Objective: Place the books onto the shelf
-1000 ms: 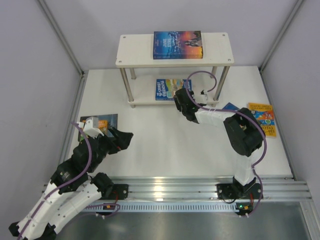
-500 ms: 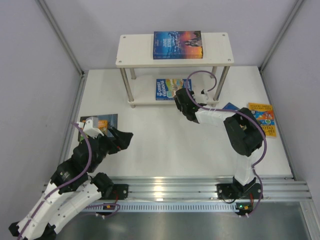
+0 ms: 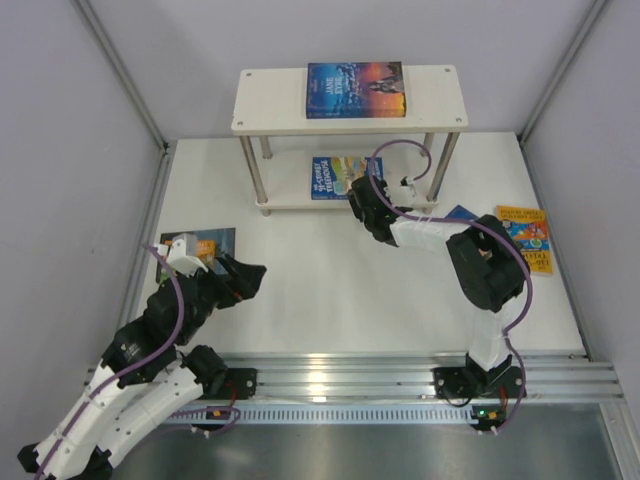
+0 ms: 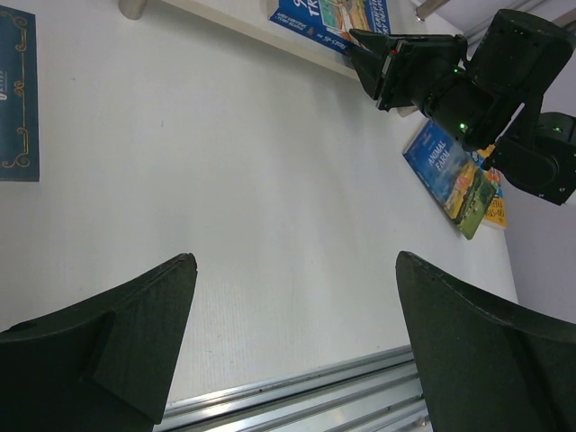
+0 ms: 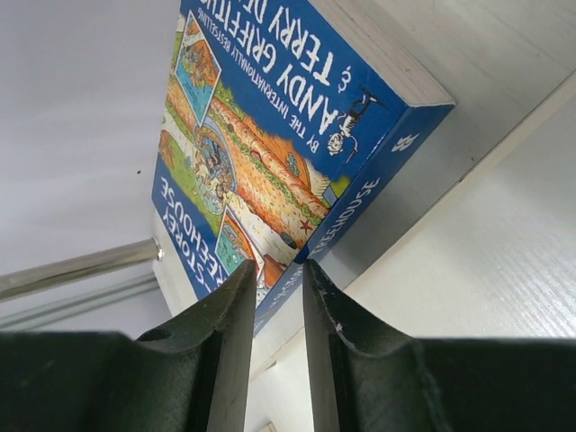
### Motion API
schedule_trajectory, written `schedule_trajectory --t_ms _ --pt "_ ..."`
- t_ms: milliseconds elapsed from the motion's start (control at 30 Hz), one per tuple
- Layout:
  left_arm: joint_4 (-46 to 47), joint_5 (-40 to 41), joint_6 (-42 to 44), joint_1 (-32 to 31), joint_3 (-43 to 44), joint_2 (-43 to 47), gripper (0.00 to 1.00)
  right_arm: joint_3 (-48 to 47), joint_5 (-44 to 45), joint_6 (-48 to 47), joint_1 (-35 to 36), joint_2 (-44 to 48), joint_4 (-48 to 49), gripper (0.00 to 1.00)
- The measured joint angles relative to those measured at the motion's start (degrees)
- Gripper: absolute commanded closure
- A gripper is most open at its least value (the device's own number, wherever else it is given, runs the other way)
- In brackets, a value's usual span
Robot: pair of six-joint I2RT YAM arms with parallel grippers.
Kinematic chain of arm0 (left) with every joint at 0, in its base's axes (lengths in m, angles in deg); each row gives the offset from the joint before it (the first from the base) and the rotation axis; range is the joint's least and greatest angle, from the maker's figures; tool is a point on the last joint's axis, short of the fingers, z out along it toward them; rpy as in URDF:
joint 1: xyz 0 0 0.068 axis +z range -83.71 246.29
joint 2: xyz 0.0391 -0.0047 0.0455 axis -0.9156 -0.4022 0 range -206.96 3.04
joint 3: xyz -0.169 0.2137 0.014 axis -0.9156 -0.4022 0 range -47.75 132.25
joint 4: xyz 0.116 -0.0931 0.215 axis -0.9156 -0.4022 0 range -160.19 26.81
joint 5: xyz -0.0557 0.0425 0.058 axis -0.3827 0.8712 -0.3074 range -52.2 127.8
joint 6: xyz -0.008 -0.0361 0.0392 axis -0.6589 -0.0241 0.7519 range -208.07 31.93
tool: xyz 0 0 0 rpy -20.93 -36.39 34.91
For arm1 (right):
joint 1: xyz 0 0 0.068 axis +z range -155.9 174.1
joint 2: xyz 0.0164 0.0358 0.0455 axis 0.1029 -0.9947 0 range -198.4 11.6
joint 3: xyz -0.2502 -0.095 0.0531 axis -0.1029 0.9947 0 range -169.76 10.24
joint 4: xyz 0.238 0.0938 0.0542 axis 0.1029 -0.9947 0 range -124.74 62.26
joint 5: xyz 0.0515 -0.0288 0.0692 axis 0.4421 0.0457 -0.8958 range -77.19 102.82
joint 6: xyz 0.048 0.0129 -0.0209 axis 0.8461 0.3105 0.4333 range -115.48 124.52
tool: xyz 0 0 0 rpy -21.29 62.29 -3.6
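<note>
The shelf (image 3: pixel 270 100) stands at the back with a blue-and-sunset book (image 3: pixel 355 90) flat on its top board. A blue illustrated book (image 3: pixel 335 175) (image 5: pixel 270 117) lies on the lower board (image 5: pixel 486 81). My right gripper (image 3: pixel 358 192) (image 5: pixel 280 265) is shut on the near spine edge of that book, one finger over the cover. My left gripper (image 3: pixel 250 275) (image 4: pixel 295 261) hangs open over bare table at the near left, holding nothing. A dark blue book (image 3: pixel 215 243) (image 4: pixel 16 94) lies just beyond it at the left. A blue farm book (image 4: pixel 445 166) lies on the table at the right.
An orange-yellow book (image 3: pixel 525 235) lies at the right edge of the table, partly under the blue farm book. The shelf's silver legs (image 3: pixel 255 175) flank the lower board. Grey walls close in on both sides. An aluminium rail (image 3: pixel 400 375) runs along the near edge.
The right gripper and the blue illustrated book have stayed in place at the lower board. The left arm has not moved.
</note>
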Motion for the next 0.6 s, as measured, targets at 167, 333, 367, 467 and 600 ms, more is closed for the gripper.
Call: schedule_trajectory --t_ms 167,333,367,467,600 --pt "0.0 0.4 0.0 0.0 0.0 0.0 0.03 0.6 -0.9 -4.2 0.0 0.1 3.6 0.65" --pt "0.1 1.8 0.4 0.0 0.0 -2.1 0.02 3.6 -2.6 -12.0 0.4 3.9 8.0 0.61" --pt "0.0 2.1 0.5 0.0 0.1 -2.8 0.02 4.4 -2.9 -13.4 0.5 5.2 8.5 0.60" --pt "-0.2 3.1 1.3 0.0 1.1 -5.2 0.02 7.1 -4.7 -18.5 1.4 10.8 10.5 0.56" --pt "-0.2 5.8 2.1 0.0 3.0 -7.9 0.01 11.2 -8.0 -23.7 5.5 17.2 13.1 0.45"
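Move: The right hand's nearly shut fingertips are at the spine of the treehouse book on the lower shelf; its middle lies about 7 cm ahead, 2 cm left and 1 cm lower. The shelf's front right post stands some 19 cm to the right and 1 cm farther out, its middle about 12 cm higher. The Animal Farm book lies roughly 29 cm right, 8 cm back and 9 cm below. From the left hand, the treehouse book is some 35 cm ahead, 23 cm right and 14 cm lower. The right hand comes off the treehouse book's spine, up about 10 cm, back 7 and left, fingers opening. ##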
